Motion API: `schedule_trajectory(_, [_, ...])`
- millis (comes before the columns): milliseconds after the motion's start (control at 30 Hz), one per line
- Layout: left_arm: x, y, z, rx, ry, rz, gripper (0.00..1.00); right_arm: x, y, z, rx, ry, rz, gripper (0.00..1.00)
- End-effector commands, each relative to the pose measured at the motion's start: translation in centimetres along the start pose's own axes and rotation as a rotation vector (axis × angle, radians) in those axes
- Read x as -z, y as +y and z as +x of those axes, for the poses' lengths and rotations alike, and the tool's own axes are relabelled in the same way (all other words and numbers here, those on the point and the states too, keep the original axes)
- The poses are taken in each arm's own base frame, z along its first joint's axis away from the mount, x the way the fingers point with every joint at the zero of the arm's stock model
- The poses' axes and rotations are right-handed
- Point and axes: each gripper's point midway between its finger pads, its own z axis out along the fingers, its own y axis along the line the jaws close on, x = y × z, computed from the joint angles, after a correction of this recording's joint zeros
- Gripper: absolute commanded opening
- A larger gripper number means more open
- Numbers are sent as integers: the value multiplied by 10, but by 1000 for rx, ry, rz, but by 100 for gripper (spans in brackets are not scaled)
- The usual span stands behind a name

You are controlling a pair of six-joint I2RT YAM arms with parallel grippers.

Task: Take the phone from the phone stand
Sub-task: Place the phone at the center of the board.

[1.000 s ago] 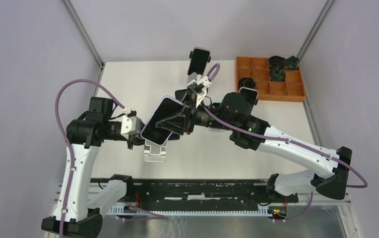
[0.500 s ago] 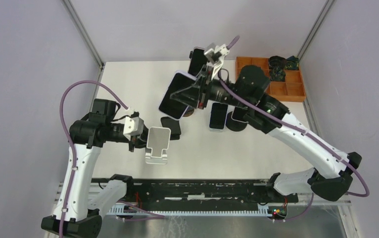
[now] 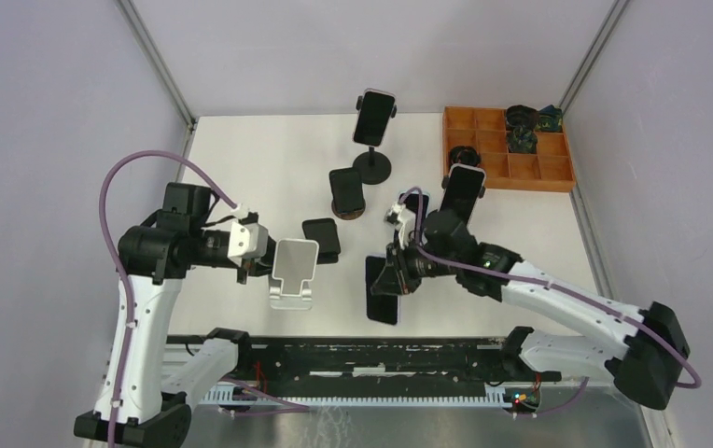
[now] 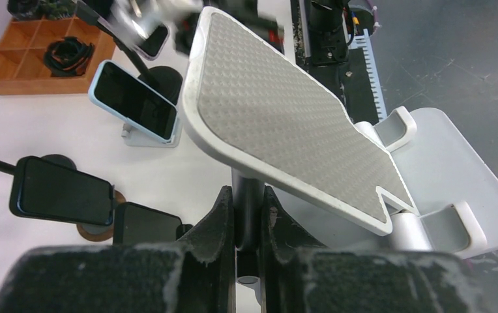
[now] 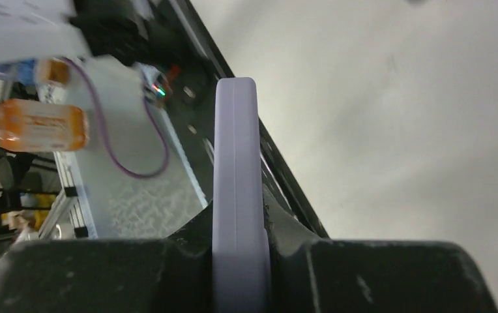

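The silver phone stand is held up over the table's front with nothing on its dimpled plate. My left gripper is at its left side, shut on the stand's thin post. The phone, with a dark screen and a lilac case, is to the right of the stand, low over the table's front. My right gripper is shut on it. In the right wrist view the phone's lilac edge runs up between the fingers of my right gripper. I cannot tell whether the phone touches the table.
Other phones stand behind on holders: one on a tall black post, one on a round wooden base, one dark and low, one near my right arm. A wooden compartment tray sits at the back right.
My right arm has swung the phone from the stand's plate, back over the table, then down to the front right of the stand. My left gripper has stayed on the post.
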Motion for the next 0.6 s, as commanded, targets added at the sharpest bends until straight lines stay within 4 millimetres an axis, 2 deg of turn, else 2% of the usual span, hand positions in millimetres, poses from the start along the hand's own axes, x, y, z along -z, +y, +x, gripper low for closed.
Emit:
schedule_trajectory(0, [6, -1, -19, -118, -20, -33, 2, -22, -12, 30, -94, 31, -37, 0])
schedule_trajectory(133, [7, -4, -21, -138, -18, -43, 2, -49, -27, 50, -142, 89, -23, 0])
schedule_trajectory(367, [7, -6, -17, -142, -10, -45, 2, -83, -33, 46, -233, 87, -58, 0])
schedule_trajectory(567, [7, -6, -17, -153, -11, -42, 2, -110, -55, 48, -293, 98, -25, 0])
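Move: The spot for the phone, open board between the stands, is about 4 cm ahead of the right hand, 4 cm to its left and 20 cm below. The black folded stand sits 14 cm ahead, 14 cm left and 18 cm down; the blue-edged phone 18 cm ahead, 8 cm right, 16 cm down. The emptied white stand hangs 17 cm left, 3 cm back and 8 cm higher. From the left hand the spot is 6 cm ahead, 20 cm right, 30 cm below. Downwards, fast at first, the right hand carries the pinched phone some 14 cm towards the board, drifting back and slightly right. It then nearly levels off and swings left and forward about 5 cm, rolling the phone's far side some 20 degrees downward; its fingers keep their grip. The left hand goes on holding the white stand, almost still. ##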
